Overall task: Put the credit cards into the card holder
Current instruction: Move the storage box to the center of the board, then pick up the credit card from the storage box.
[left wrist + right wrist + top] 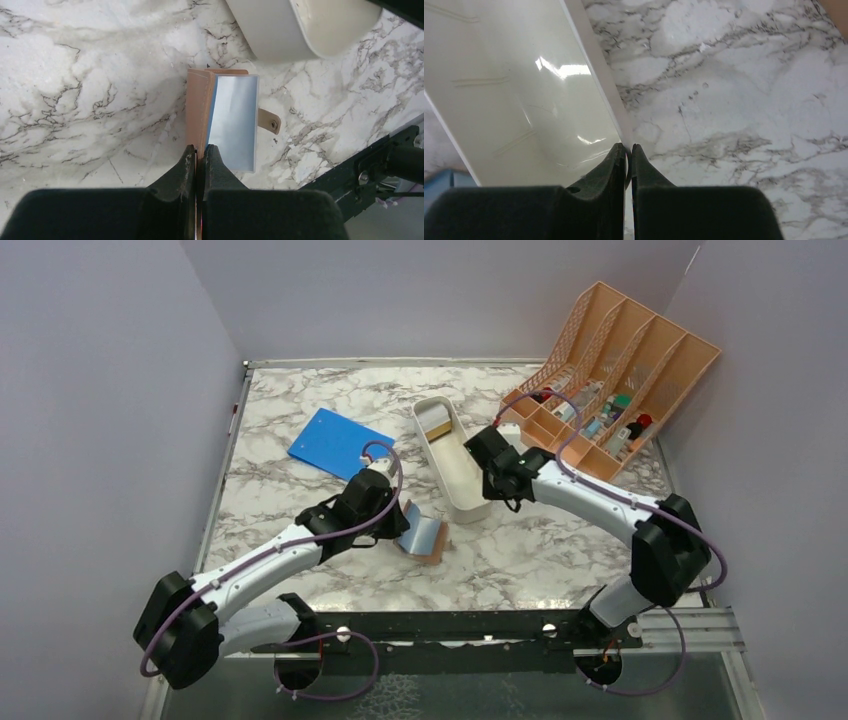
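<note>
The card holder [232,120] is held open above the marble, pale blue-grey inside up, its snap tab to the right. My left gripper [200,148] is shut on its brown flap, which stands on edge; in the top view the card holder [425,538] sits just right of that gripper [398,523]. A gold-brown stack of credit cards [437,427] rests at the far end of the long white tray [462,502]. My right gripper [628,146] is shut on the tray's right wall [596,75], close to its near end in the top view [485,465].
A blue notebook [338,443] lies at the back left. The peach lattice organiser [620,370] with small items stands at the back right, close to the right arm. The tray's near end [280,30] sits just beyond the card holder.
</note>
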Action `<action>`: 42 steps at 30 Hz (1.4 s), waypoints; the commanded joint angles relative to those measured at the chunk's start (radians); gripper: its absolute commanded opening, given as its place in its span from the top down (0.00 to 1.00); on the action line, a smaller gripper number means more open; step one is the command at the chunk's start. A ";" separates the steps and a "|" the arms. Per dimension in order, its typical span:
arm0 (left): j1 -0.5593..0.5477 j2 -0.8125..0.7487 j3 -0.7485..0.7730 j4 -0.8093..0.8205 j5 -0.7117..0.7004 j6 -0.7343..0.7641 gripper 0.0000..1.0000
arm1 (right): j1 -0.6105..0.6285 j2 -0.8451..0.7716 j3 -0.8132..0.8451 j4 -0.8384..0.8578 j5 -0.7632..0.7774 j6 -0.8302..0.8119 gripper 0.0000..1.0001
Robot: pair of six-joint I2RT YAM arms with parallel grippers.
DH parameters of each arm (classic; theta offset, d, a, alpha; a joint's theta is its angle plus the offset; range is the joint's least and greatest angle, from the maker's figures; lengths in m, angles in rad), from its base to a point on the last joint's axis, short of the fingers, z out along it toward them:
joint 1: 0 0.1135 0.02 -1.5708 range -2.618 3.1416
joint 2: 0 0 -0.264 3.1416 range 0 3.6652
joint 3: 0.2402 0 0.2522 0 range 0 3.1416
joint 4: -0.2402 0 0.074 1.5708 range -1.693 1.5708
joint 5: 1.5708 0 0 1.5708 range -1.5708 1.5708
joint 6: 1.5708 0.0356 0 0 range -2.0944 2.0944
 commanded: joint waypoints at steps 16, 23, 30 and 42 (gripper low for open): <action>0.011 0.384 0.246 0.260 0.013 0.064 1.00 | -0.005 -0.487 -0.401 -0.050 -0.250 0.165 0.70; 0.046 0.409 0.243 0.202 0.060 0.012 1.00 | -0.005 -0.562 -0.344 -0.109 -0.130 0.088 0.57; 0.077 0.353 0.133 0.235 0.163 -0.051 1.00 | -0.005 -0.609 -0.283 0.173 -0.193 -0.431 0.56; 0.142 0.268 -0.066 0.329 0.262 -0.151 1.00 | -0.006 -0.421 -0.340 0.627 -0.441 -1.256 0.53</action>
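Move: My right hand grips the storage box's right wall near its close end. The box's middle is about 7 cm to the left, 8 cm ahead and 3 cm below; the cards stand in its far end, roughly 17 cm ahead and 10 cm left, and the card holder lies some 9 cm back and 13 cm left. From my left hand, which pinches the holder, the box's middle is about 15 cm ahead and 10 cm right, slightly lower. Keeping its pinch on the wall, my right hand drags the storage box back and to the right about 8 cm, then opens and backs off a little more. It then rises some 10 cm, swinging forward and left over the box while turning counter-clockwise about 50 degrees, fingers tipping up. My left hand keeps the card holder, going forward-right about 9 cm, then partway back and down. ##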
